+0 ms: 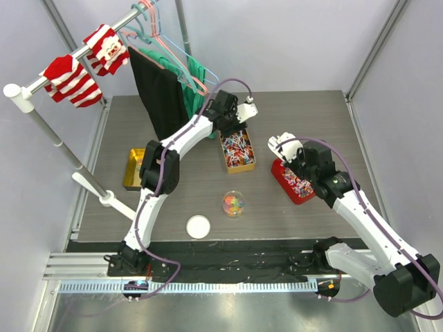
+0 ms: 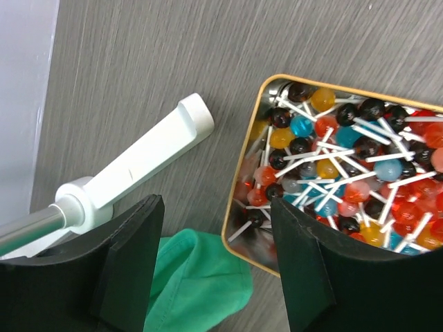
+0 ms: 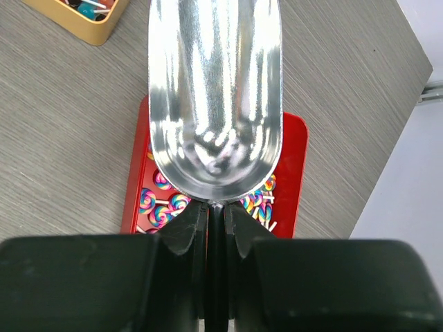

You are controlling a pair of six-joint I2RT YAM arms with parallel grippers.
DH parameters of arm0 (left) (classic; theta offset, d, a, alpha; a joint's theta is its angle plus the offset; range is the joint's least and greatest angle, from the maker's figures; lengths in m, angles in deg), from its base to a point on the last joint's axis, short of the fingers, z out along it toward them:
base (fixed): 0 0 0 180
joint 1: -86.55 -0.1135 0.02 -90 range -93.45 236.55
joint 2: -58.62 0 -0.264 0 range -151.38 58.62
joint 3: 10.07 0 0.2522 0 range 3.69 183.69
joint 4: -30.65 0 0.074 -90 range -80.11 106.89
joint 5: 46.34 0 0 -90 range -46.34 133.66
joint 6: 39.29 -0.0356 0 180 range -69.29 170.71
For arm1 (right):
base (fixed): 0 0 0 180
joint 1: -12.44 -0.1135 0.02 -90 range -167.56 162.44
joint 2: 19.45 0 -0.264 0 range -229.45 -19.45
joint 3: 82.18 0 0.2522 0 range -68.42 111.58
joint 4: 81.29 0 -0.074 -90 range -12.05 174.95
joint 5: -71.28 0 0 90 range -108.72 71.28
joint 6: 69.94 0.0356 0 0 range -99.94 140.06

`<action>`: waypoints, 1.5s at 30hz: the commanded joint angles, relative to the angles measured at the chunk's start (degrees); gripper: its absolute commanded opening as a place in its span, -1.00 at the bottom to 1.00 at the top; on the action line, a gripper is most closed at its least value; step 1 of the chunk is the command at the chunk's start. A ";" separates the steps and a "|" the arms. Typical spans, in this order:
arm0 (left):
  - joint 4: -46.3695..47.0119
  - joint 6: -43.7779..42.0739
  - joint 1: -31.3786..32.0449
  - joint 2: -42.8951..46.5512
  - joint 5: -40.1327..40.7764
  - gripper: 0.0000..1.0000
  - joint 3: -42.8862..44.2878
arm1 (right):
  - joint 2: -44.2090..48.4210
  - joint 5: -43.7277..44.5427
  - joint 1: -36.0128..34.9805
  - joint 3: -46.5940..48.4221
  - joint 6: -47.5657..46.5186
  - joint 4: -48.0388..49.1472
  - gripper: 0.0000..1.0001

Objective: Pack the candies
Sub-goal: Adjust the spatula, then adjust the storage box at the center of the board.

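The candies lie in three places. Ball lollipops (image 2: 332, 159) fill a gold tin (image 1: 237, 151), swirl lollipops (image 3: 156, 200) lie in a red tin (image 1: 293, 182), and small bright sweets fill a clear cup (image 1: 233, 203). My left gripper (image 1: 243, 115) hovers open at the gold tin's far end. In the left wrist view that gripper (image 2: 216, 228) holds nothing, and the tin rim (image 2: 239, 207) and a green cloth (image 2: 201, 277) show between the jaws. My right gripper (image 3: 216, 216) is shut on the handle of an empty silver scoop (image 3: 216, 97), which hangs over the red tin (image 3: 297, 159).
A white round lid (image 1: 198, 226) lies near the cup. A second gold tin (image 1: 131, 168) sits at the left. A clothes rack (image 1: 69, 69) with hung garments stands at the back left, and its white foot (image 2: 138, 166) rests close to my left gripper.
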 commanded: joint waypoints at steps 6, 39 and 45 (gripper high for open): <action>0.36 -3.24 -2.26 -2.86 -3.14 0.23 5.76 | 2.26 -0.68 1.06 -0.55 1.29 3.89 -0.98; -8.43 -2.98 -2.52 -4.89 -6.65 -0.75 1.11 | 2.88 -2.79 1.42 -1.17 1.11 3.98 -0.98; -9.48 1.32 -2.61 -1.99 -7.45 -0.75 -3.03 | 3.14 -3.41 1.42 -0.99 1.11 3.89 -0.98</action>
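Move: The lollipop tin's middle lies about 5 cm back, 3 cm right and 8 cm below the left hand, its far short wall almost under the fingers. The white stand foot is some 7 cm ahead and 2 cm left, and the green garment's hem 5 cm left and 1 cm back. From the right hand, holding the spatula, the tin is roughly 19 cm ahead, 21 cm left and 16 cm lower. The left hand pinches the lollipop tin's far short wall near its left corner. It first eases forward about 2 cm over the rim, then sinks some 5 cm while creeping back, and closes its half-open fingers across the wall. Still gripping, it pulls a further 1–2 cm back, the fingers tipping about 10 degrees steeper. ##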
